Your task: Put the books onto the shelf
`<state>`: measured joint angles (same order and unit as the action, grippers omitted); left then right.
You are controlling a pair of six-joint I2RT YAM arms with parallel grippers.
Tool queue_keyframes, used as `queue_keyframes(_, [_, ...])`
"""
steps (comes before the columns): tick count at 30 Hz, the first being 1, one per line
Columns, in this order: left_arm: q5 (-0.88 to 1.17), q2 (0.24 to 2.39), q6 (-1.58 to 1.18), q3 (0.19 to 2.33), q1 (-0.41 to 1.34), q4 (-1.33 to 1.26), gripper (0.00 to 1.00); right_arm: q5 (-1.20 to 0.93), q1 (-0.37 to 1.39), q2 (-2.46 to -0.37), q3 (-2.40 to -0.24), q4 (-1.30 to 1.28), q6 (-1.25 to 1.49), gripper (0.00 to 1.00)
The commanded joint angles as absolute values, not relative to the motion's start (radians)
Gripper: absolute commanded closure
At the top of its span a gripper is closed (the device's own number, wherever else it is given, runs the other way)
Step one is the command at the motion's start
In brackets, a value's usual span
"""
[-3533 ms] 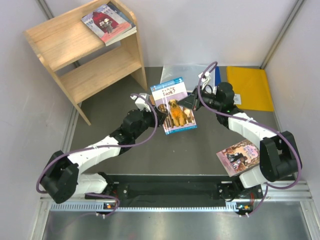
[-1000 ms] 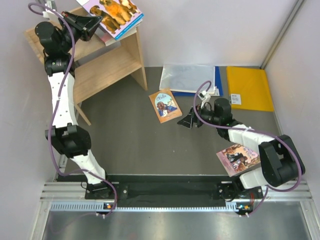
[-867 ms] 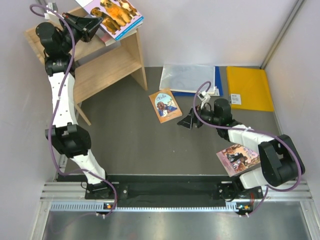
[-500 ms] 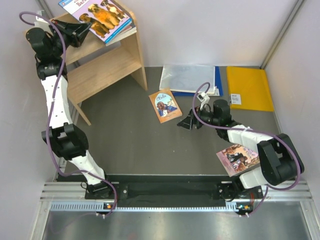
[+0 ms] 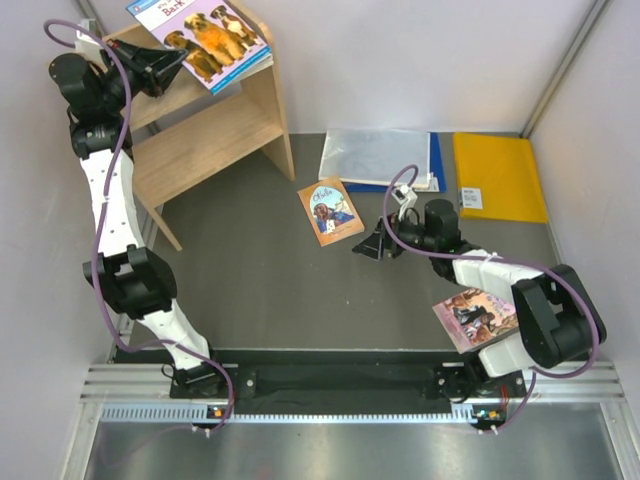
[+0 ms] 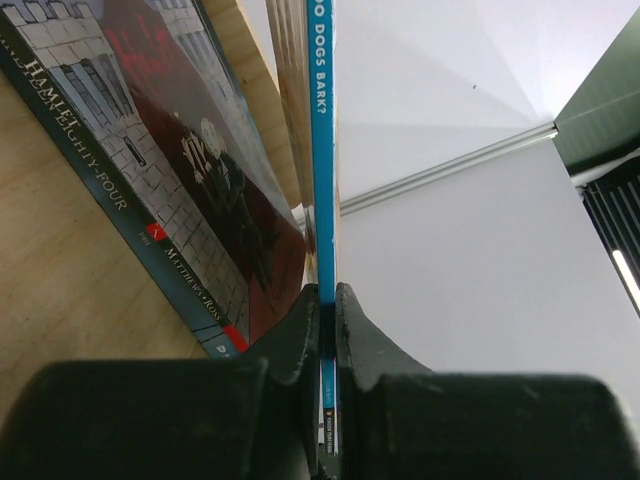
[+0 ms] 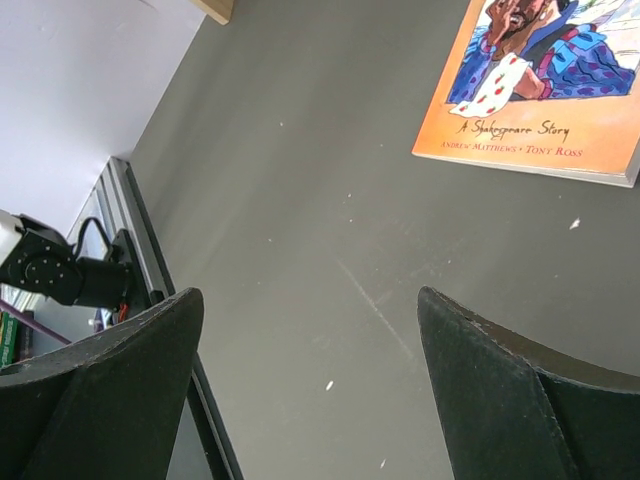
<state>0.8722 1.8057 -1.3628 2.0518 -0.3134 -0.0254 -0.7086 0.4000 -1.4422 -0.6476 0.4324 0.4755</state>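
My left gripper (image 5: 172, 66) is shut on the lower edge of the light blue dog book (image 5: 204, 36) and holds it over the top board of the wooden shelf (image 5: 205, 135). In the left wrist view the jaws pinch this book (image 6: 322, 150) edge-on. Beside it a maroon-red book (image 6: 175, 160) lies flat on the shelf top (image 6: 55, 290). An orange-brown book (image 5: 330, 210) lies on the table. Just right of it, my right gripper (image 5: 364, 249) stands open and holds nothing. The right wrist view shows that gripper (image 7: 310, 296) over bare table, with the orange-brown book (image 7: 550, 95) ahead. A pink-purple book (image 5: 474, 315) lies by the right arm's base.
A grey-white folder with a blue edge (image 5: 378, 157) and a yellow envelope (image 5: 498, 176) lie flat at the back right. White walls close in on both sides. A metal rail (image 5: 330, 385) runs along the near edge.
Over the last second my left gripper has carried the dog book leftward above the shelf top. The right gripper has crept slightly left toward the orange-brown book.
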Motion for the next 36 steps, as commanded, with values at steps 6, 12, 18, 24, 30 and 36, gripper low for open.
queue_keyframes(6, [0.864, 1.824, -1.354, 2.108, -0.322, -0.049, 0.59, -0.710, 0.422, -1.442, -0.635, 0.494, 0.482, 0.13])
queue_keyframes(12, [0.877, 1.858, -1.376, 2.141, -0.322, -0.051, 0.40, -0.710, 0.425, -1.443, -0.626, 0.512, 0.492, 0.13])
queue_keyframes(18, [0.888, 1.881, -1.310, 2.207, -0.321, 0.050, 0.27, -0.710, 0.434, -1.454, -0.630, 0.529, 0.502, 0.13])
queue_keyframes(24, [0.881, 1.868, -1.207, 2.200, -0.314, 0.164, 0.23, -0.710, 0.449, -1.465, -0.641, 0.535, 0.509, 0.13])
queue_keyframes(30, [0.831, 1.856, -1.060, 2.209, -0.295, 0.320, 0.19, -0.712, 0.459, -1.470, -0.643, 0.546, 0.518, 0.13])
queue_keyframes(36, [0.717, 1.853, -0.884, 2.249, -0.270, 0.500, 0.08, -0.712, 0.460, -1.463, -0.641, 0.543, 0.517, 0.13])
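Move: The left hand still grips the "Why Do Dogs Bark?" book by its spine edge, roughly level. It is held over the two-book pile, whose middle lies about 7 cm ahead, 6 cm to the right and 5 cm below. The shelf's right side board is some 17 cm to this hand's right and 6 cm ahead, also about 5 cm lower. From the idle right hand, the pile lies roughly 26 cm ahead, 33 cm left and 33 cm up. The left hand lets go of the dog book over the pile on the shelf top, its nearly shut fingers spreading steadily to almost fully open, one above the spine edge and one below, while the hand eases only about 1 cm forward. After that it stays out there beside the pile, settling about 1 cm lower as the wrist starts to roll some 10 degrees, left side rising, with the fingers still widening. ##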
